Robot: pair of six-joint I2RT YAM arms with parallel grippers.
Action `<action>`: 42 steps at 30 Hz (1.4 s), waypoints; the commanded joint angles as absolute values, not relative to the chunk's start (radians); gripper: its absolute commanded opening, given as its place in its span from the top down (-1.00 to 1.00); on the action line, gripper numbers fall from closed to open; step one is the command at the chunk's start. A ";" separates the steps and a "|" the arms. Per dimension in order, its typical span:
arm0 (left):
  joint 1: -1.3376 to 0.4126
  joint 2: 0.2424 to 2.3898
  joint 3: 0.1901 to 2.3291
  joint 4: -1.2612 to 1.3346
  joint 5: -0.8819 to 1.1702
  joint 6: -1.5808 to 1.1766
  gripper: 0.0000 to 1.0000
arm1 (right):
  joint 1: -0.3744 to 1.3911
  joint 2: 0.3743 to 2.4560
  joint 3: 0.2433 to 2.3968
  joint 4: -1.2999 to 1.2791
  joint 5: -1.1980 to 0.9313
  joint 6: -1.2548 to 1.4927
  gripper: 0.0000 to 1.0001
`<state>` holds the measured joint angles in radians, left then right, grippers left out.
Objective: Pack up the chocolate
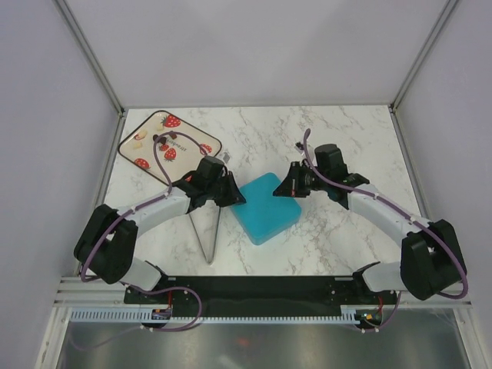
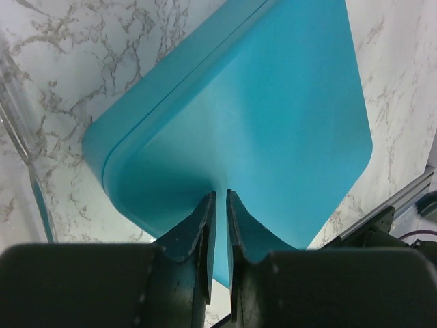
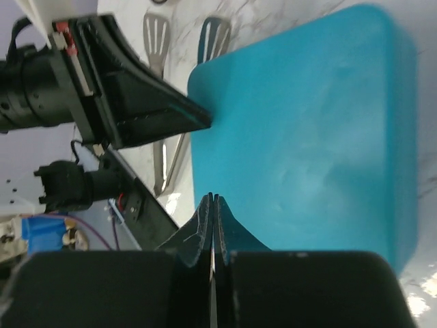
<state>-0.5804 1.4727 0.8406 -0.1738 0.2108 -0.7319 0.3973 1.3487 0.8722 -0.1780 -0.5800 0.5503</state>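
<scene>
The chocolate [image 1: 139, 139] lies as small cream and dark pieces on a strawberry-print tray [image 1: 201, 137] at the back left, far from both grippers. A closed blue box [image 1: 265, 209] sits mid-table, seen from close in the left wrist view [image 2: 273, 116] and the right wrist view [image 3: 307, 130]. My left gripper [image 1: 237, 198] is over the box's left corner, and a thin strip of blue shows between its nearly closed fingertips [image 2: 220, 195]. My right gripper [image 1: 286, 189] hovers at the box's right side, and at the tips [image 3: 214, 197] its jaws are pressed together with nothing between them.
Metal tongs [image 1: 207, 231] lie on the marble just left of the box, and their flat ends [image 3: 156, 34] show in the right wrist view. The arms' black mounting rail [image 1: 261, 288] runs along the near edge. Frame posts and grey walls enclose the table.
</scene>
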 commanded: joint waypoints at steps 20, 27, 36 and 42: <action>-0.603 1.427 0.715 -0.133 0.201 -0.753 0.63 | 0.511 1.566 0.624 0.257 -0.720 0.708 1.00; -0.603 1.324 0.830 -0.224 0.203 -0.727 0.63 | 0.511 1.375 0.787 -0.036 -0.605 0.595 0.98; -0.601 1.147 0.965 -0.376 0.014 -0.617 0.61 | 0.511 1.235 0.830 -0.190 -0.375 0.522 1.00; -0.601 1.222 0.976 -0.364 -0.043 -0.597 0.67 | 0.511 1.423 1.004 -0.207 -0.273 0.465 1.00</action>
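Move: The blue lid lies on the box with its middle some 6 cm to the right of the left hand and about 1 cm back, just below its nearly shut fingertips, which are on the lid's left part. From the right hand that middle is about 4 cm left, 1 cm back and 9 cm down. From the left hand, the tongs lie about 11 cm left and 9 cm back on the table, and the strawberry tray some 22 cm left and 17 cm ahead. With its fingers shut, the right hand dips about 8 cm down towards the near half of the lid, going some 5 cm back and to its left, then climbs away again and works forward and right to hover almost where it began. Meanwhile the left hand keeps its fingertips at the lid's left part, easing about 2 cm back, then comes free and rises some 12 cm, drifting forward and left while its fingers tip up about 20 degrees. ##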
